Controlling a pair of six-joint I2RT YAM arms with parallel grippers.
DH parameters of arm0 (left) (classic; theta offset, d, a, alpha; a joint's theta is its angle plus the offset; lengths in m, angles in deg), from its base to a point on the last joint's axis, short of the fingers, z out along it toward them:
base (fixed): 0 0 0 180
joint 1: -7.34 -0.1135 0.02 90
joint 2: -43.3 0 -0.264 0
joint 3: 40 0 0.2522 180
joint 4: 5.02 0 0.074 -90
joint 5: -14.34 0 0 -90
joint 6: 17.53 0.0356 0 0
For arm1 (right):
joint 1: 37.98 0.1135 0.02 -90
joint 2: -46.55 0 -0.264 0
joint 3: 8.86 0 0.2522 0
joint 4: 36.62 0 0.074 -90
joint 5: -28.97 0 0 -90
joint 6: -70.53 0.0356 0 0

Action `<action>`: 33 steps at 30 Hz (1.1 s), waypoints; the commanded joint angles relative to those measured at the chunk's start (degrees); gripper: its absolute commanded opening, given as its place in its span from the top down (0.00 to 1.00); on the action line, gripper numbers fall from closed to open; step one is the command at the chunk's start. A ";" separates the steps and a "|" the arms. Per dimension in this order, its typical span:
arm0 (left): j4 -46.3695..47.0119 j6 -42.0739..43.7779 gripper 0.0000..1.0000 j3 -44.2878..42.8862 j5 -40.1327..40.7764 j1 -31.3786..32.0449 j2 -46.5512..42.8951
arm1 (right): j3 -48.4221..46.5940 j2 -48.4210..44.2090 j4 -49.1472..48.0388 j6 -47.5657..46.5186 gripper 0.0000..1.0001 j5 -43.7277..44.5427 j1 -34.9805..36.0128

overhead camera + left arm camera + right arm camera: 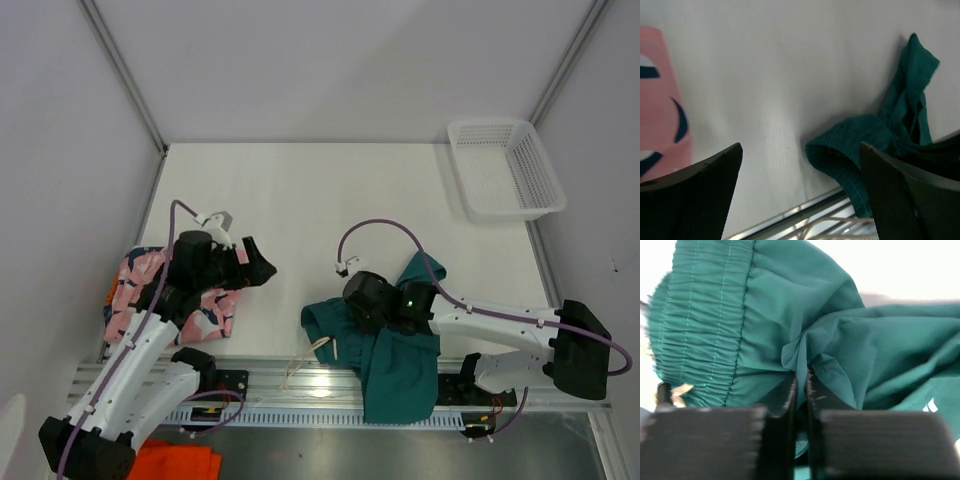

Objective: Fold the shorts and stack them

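Observation:
Teal green shorts (395, 365) lie crumpled at the near table edge, partly hanging over the rail. My right gripper (801, 374) is shut on a pinched fold of the teal shorts (790, 315), beside the ribbed waistband. The pink shark shorts (135, 290) lie folded at the left, under my left arm. My left gripper (258, 262) hovers open over bare table between the two, nothing between its fingers (695, 190). The left wrist view shows the pink shorts (657, 105) at its left edge and the teal shorts (880, 140) at the right. The printed shorts are in view.
A white mesh basket (505, 170) stands at the back right corner. An orange cloth (175, 462) lies below the table's front edge near the left arm's base. A metal rail (300, 385) with loose cables runs along the near edge.

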 commanded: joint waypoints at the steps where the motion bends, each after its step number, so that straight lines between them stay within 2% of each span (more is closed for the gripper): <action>1: 5.03 -9.63 0.01 2.45 -4.43 6.37 -1.56 | 3.54 -2.47 -2.00 4.58 1.00 3.95 -0.54; 4: 9.33 -14.37 0.01 4.74 -3.64 11.47 -0.95 | 7.50 -7.22 -2.35 5.64 1.00 2.72 -1.07; 8: 16.45 -21.32 0.01 8.69 -3.90 16.83 5.71 | 11.80 -11.27 -3.23 7.48 1.00 -0.27 -0.54; 12: 22.87 -25.81 0.01 10.19 -3.02 21.93 10.81 | 15.06 -14.08 -2.97 9.24 1.00 0.87 0.51; 21: 34.56 -32.76 0.01 13.00 -6.88 23.08 17.15 | 18.23 -17.69 -4.64 10.21 1.00 1.75 1.75; 33: 44.31 -39.69 0.01 13.52 -9.52 27.12 24.62 | 17.96 -17.25 -4.90 10.39 1.00 3.68 1.92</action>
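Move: The teal shorts' waistband lies about 14 cm to the left hand's right, 12 cm back and some 13 cm below; its drawstring hangs about 10 cm right and 19 cm back. The pink shorts are some 18 cm left of that hand and 4 cm back. The right hand is already at a bunched fold of the teal shorts, between its fingers, with the waistband roughly 8 cm to its left and 3 cm back. The right hand pinches the teal fold, its fingers finishing their closing, and drags the fold about 4 cm right, a little back and down, then holds still. Meanwhile the wide-open left hand swings some 16 cm right, sinking and drawing back as it nears the waistband, tipping about 25 degrees further down and rolling its left side lower; it isn't seen to grip any cloth. ##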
